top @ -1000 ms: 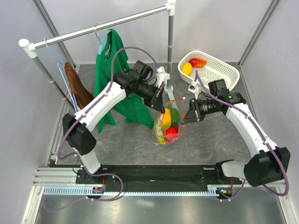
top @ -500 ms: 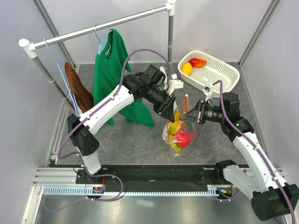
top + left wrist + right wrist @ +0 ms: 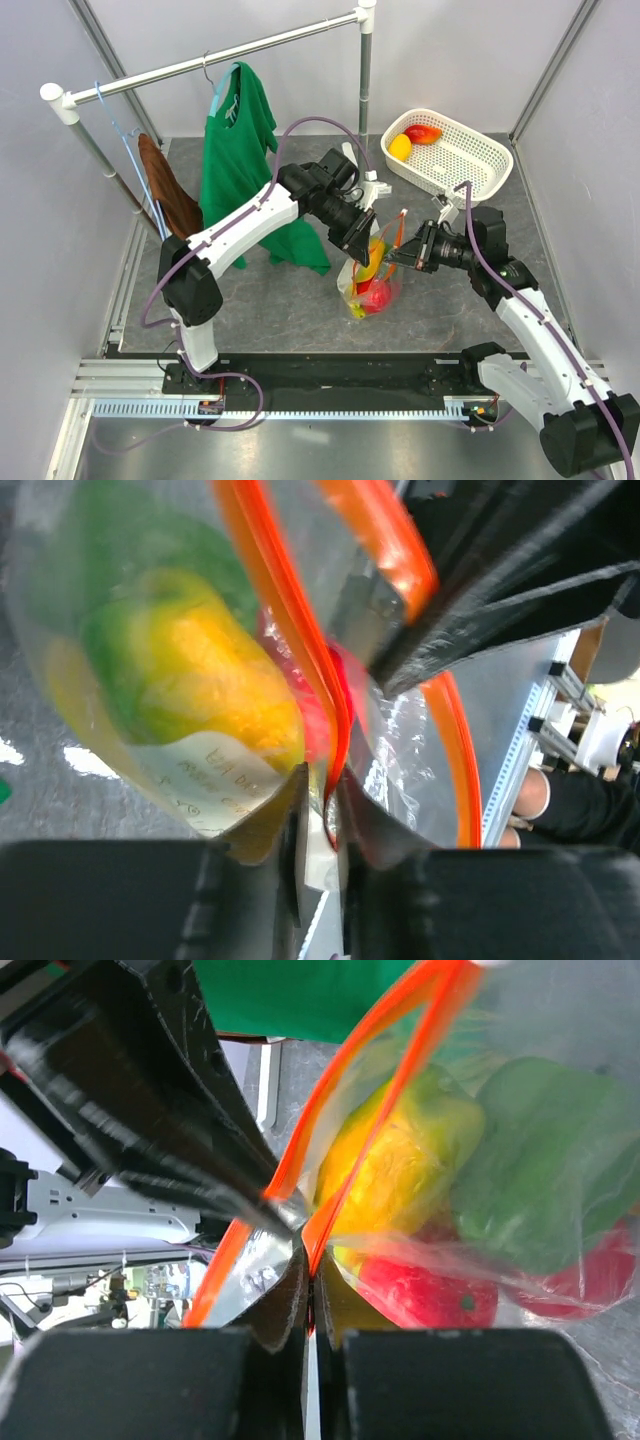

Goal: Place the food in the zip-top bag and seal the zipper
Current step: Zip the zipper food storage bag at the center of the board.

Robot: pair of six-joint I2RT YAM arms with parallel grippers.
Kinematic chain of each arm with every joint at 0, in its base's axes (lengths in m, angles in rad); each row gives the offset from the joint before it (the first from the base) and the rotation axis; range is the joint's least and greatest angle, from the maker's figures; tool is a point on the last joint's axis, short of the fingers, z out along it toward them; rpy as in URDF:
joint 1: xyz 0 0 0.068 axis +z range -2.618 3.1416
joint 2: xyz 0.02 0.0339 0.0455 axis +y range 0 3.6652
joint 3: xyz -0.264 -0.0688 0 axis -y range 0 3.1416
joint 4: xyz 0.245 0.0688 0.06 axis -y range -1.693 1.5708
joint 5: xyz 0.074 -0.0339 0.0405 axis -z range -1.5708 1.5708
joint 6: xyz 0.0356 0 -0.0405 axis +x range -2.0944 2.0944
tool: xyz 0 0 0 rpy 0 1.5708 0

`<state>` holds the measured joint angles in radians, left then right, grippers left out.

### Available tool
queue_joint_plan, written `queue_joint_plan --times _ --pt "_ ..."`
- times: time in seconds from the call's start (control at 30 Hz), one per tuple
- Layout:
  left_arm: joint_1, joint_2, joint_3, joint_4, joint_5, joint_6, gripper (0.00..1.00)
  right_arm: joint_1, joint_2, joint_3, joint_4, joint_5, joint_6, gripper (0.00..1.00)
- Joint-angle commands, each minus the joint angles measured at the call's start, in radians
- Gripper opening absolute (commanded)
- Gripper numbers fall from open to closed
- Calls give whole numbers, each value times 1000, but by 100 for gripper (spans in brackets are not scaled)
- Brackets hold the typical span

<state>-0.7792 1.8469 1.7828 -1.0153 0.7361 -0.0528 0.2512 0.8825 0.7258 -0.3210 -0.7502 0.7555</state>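
The clear zip-top bag (image 3: 372, 280) hangs above the table between both grippers. Through it show a yellow fruit (image 3: 210, 670), a green pepper (image 3: 540, 1150) and a red piece (image 3: 430, 1295). Its orange-red zipper (image 3: 290, 610) runs up from the fingers and stands parted higher up. My left gripper (image 3: 366, 243) (image 3: 322, 780) has its jaws close around the zipper strip and a white piece. My right gripper (image 3: 400, 253) (image 3: 310, 1260) is shut tight on the zipper (image 3: 370, 1030), just right of the left one. A lemon (image 3: 399, 147) and a mango (image 3: 424, 133) lie in the white basket (image 3: 470, 160).
A green shirt (image 3: 238, 170) hangs from the rack bar (image 3: 210, 62) at the back left, just behind my left arm. A brown cloth (image 3: 165, 190) hangs further left. The rack's upright post (image 3: 365, 70) stands beside the basket. Grey walls close both sides.
The bag has shifted slightly right and the two grippers have come closer together at its mouth. The left jaws loosened, then narrowed again on the strip. The right gripper turned in place over the second.
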Motion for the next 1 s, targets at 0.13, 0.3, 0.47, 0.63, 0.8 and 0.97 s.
queue_joint_plan --times 0.13,0.3,0.47,0.63,0.8,0.97 --pt "-9 40 133 -41 48 169 2 7 -76 36 -10 -37 -186 46" --pt "-8 63 161 -118 82 293 2 3 -47 233 -335 4 -685 87" --pt "15 101 197 -184 85 386 2 -21 -79 342 -449 122 -1166 97" --pt "40 107 221 -223 109 484 2 -43 -76 330 -471 187 -1352 98" --pt "46 94 224 -220 95 568 2 -179 -74 196 -363 79 -1490 94" --pt "47 86 211 -233 137 617 2 -390 136 241 -329 -281 -1507 94"
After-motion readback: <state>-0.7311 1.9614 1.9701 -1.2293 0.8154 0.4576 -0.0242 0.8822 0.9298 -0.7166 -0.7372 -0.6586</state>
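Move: The bag's orange zipper already runs between my left fingertips, which are not yet fully shut on it. Below that hand, the yellow pepper sits about 4 cm ahead, 3 cm right and 9 cm down, and the big tomato level, 4 cm right and 12 cm down. My right hand still pinches the rim beside it; the white zipper end lies some 10 cm ahead of my right hand and 3 cm to its right, at about the same height. I close my left fingers the rest of the way on the zipper and keep that pinch, easing about 2 cm forward while the wrist turns clockwise. My right hand opens wide, lets go of the rim and lifts about 5 cm, then swings some 10 cm right and a little forward, sinking back to its starting height as it rolls nearly 70 degrees counter-clockwise as seen from behind it. ##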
